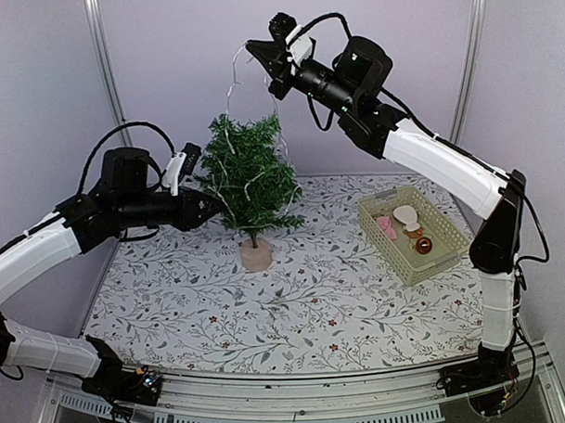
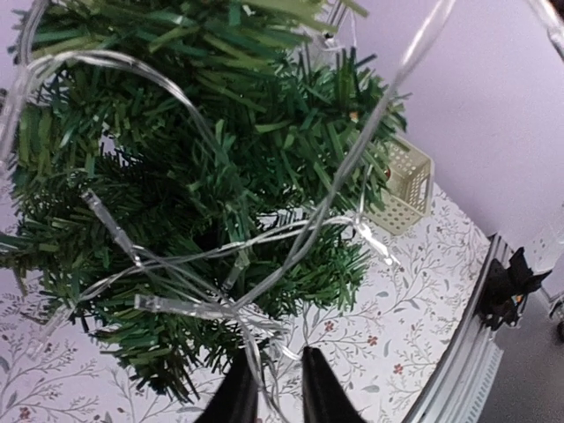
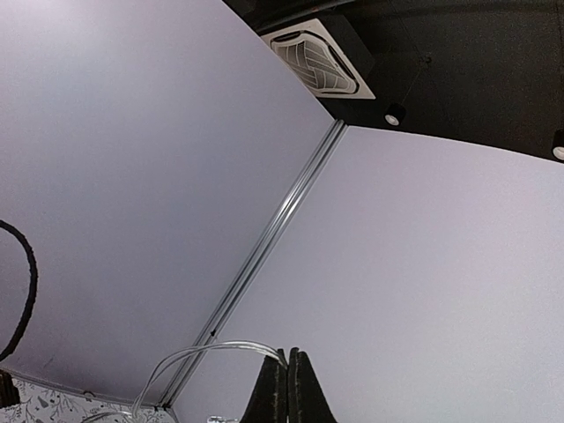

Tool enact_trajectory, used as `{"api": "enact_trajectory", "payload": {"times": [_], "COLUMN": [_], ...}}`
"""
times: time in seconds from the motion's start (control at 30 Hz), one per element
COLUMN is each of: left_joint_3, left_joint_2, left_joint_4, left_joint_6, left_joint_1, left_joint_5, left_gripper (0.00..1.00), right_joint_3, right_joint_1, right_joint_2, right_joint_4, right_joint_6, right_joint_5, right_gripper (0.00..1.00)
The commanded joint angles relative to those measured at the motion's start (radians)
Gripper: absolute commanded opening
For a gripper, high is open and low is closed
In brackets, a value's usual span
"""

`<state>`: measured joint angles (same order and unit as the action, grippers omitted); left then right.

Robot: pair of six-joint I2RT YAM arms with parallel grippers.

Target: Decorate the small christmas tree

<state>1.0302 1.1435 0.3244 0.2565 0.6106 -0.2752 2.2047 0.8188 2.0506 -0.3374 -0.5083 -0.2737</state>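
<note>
The small christmas tree point(image 1: 249, 175) stands upright on its pale round base point(image 1: 256, 256) at mid table. A clear light string point(image 1: 230, 93) is draped over its branches and rises to my right gripper point(image 1: 251, 51), high above the treetop. In the right wrist view that gripper point(image 3: 287, 357) is shut on the string's wire point(image 3: 203, 351). My left gripper point(image 1: 211, 207) sits against the tree's left side. Seen from the left wrist, its jaws point(image 2: 275, 388) stand a narrow gap apart, with loops of the light string point(image 2: 220, 308) running between them in front of the needles point(image 2: 176, 176).
A pale green basket point(image 1: 410, 263) at the right of the flowered tablecloth holds pink and beige ornaments and a red ball point(image 1: 423, 246); it also shows behind the tree as the basket point(image 2: 407, 181). Lilac walls close off the back and sides.
</note>
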Motion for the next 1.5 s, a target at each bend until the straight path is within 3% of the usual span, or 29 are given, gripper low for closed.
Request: {"api": "enact_trajectory", "payload": {"times": [0.0, 0.07, 0.73, 1.17, 1.27, 1.37, 1.47], "left_joint_3": [0.008, 0.005, -0.206, -0.291, -0.32, -0.364, -0.431], "left_joint_2": [-0.043, -0.056, -0.21, -0.21, -0.226, -0.293, -0.416], "left_joint_4": [0.019, 0.015, -0.125, -0.158, -0.196, -0.197, -0.188], "left_joint_6": [-0.002, 0.002, 0.168, 0.241, 0.241, 0.209, 0.214], "left_joint_1": [-0.001, -0.005, -0.235, -0.322, -0.324, -0.315, -0.314], "left_joint_5": [0.037, 0.053, 0.06, 0.028, -0.058, -0.147, -0.142], "left_gripper": [0.09, 0.0, 0.0, 0.0, 0.0, 0.0, 0.0], "right_joint_3": [-0.011, -0.014, -0.214, -0.097, -0.09, -0.092, -0.093], "right_joint_1": [0.007, 0.006, 0.008, 0.009, 0.013, 0.015, 0.016], "right_joint_2": [-0.042, -0.045, -0.238, -0.243, -0.236, -0.229, -0.226], "right_joint_4": [-0.011, -0.009, -0.009, -0.039, -0.045, -0.044, -0.045], "right_joint_6": [-0.004, -0.008, -0.064, -0.037, -0.026, -0.021, -0.019], "right_joint_5": [-0.001, 0.001, -0.009, -0.052, -0.069, -0.072, -0.071], "right_gripper": [0.0, 0.0, 0.0, 0.0, 0.0, 0.0, 0.0]}}
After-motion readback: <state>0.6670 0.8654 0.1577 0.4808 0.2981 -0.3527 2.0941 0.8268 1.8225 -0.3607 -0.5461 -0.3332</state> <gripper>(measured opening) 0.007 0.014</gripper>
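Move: A strand of the lights runs between the left hand's nearly shut fingers, right at the hand point. From there the tree's middle is about 10 cm ahead, 9 cm to the right and some 5 cm lower; its wooden base stands directly beneath that, about 26 cm below the hand. The right hand already holds the string aloft, with the tree's middle roughly 2 cm ahead, 4 cm to its left and 36 cm below. Leftward, away from the tree, the left hand draws the strand about 10 cm after shutting its fingers on it. It rises slightly first, then sinks some 4 cm below its start, easing forward and back again while swinging counter-clockwise. The right hand keeps its pinch and soon pulls the string up, back and to the right, away from the treetop. ##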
